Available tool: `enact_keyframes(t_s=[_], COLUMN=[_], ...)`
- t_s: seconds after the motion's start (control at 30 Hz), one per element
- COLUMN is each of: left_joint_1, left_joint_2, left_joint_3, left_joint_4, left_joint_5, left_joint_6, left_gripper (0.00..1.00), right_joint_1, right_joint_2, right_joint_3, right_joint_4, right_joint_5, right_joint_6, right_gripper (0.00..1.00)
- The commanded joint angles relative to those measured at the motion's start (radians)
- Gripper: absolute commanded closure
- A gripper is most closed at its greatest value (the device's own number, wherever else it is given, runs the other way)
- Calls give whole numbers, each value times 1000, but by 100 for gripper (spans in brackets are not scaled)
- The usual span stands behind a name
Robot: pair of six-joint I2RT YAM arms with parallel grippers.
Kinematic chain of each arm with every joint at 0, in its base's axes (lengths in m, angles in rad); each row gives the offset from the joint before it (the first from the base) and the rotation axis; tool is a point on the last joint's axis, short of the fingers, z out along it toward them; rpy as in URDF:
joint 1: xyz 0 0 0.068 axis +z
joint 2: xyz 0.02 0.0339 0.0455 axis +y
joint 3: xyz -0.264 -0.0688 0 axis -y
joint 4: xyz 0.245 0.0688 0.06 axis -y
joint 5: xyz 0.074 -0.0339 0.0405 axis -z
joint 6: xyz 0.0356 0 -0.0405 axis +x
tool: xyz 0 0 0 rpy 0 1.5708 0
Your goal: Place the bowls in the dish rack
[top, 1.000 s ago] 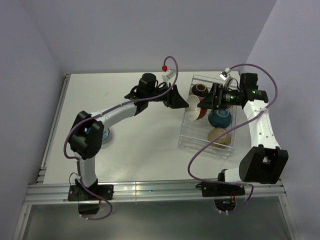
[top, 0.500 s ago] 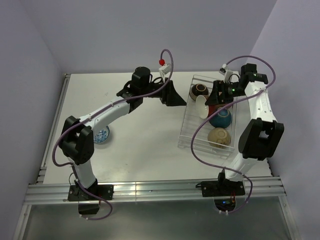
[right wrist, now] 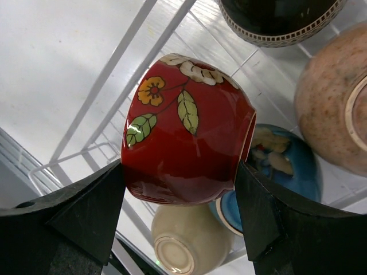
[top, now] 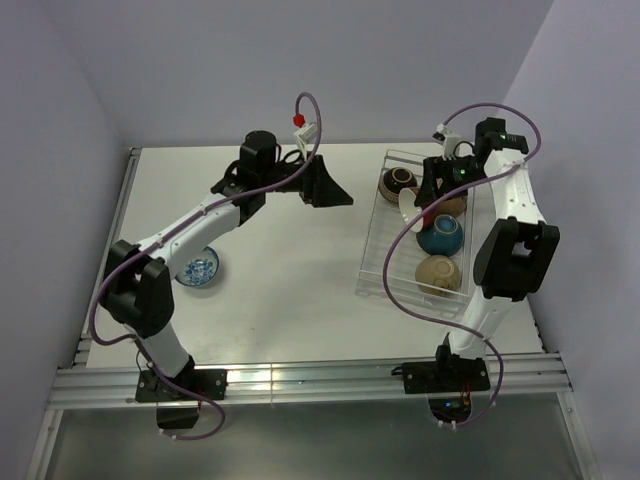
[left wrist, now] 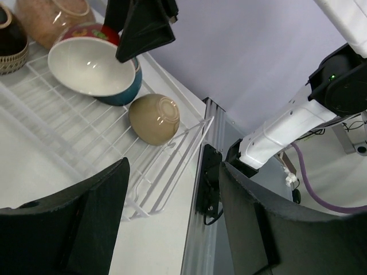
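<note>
My right gripper [right wrist: 179,172] is shut on a red bowl [right wrist: 186,132] with painted flowers and a white inside, held on its side just above the clear dish rack [top: 372,262]. In the rack lie a black bowl [right wrist: 281,20], a speckled tan bowl [right wrist: 332,109], a blue bowl [right wrist: 287,163] and a cream bowl [right wrist: 189,240]. From above, the right gripper [top: 425,190] hangs over the rack's far half. My left gripper [top: 335,195] is open and empty over the table, left of the rack. A blue-patterned white bowl [top: 200,268] sits on the table at the left.
The left wrist view looks along the rack [left wrist: 86,143] to the right arm's base [left wrist: 287,132] and the table's metal front rail [left wrist: 195,229]. Purple cables loop above both arms. Walls close in the table at the back and on both sides.
The left arm has drawn back to the left, away from the rack, jaws open. The right gripper has carried the red bowl a little farther back over the rack.
</note>
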Motion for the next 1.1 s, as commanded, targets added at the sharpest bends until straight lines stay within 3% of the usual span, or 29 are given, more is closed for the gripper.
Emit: enact_keyframes(t_s=[0.0, 0.23, 0.53, 1.07], left_joint_1=[22, 82, 169, 200], left_joint_2=[-91, -165, -206, -248], left_joint_3=[-31, -128, -144, -195], left_joint_4=[3, 11, 9, 46], left_joint_5=[16, 14, 22, 13], left_joint_6=[-15, -31, -57, -103], left_gripper=[31, 30, 30, 27], right_joint_1=[33, 111, 218, 357], right_joint_2=[-3, 21, 6, -64], right_joint_3=[112, 149, 121, -59], right_joint_4=[-15, -12, 37, 254], right_joint_5=[16, 118, 301, 574], right_joint_6=[-40, -69, -153, -227], right_gripper=[100, 100, 100, 100])
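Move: The red bowl, already in the right fingers, is meant for the free strip of the dish rack about 5 cm to that hand's left, 2 cm farther out and some 7 cm below. The dark bowl stands about 9 cm ahead and 4 cm left, the pinkish bowl 3 cm ahead and 8 cm right, the blue bowl 6 cm back and 8 cm right, all some 7 cm lower. From the empty left hand, the strip lies roughly 16 cm right, 6 cm ahead and 20 cm down. The red bowl, kept pinched in the right fingers, is carried about 5 cm left and half as far forward, up a touch at first and then down towards the free strip beside the dark bowl, while the wrist swings some 30 degrees to point more steeply down and turns counter-clockwise. The empty left hand draws off about 8 cm to the left, away from the rack. ##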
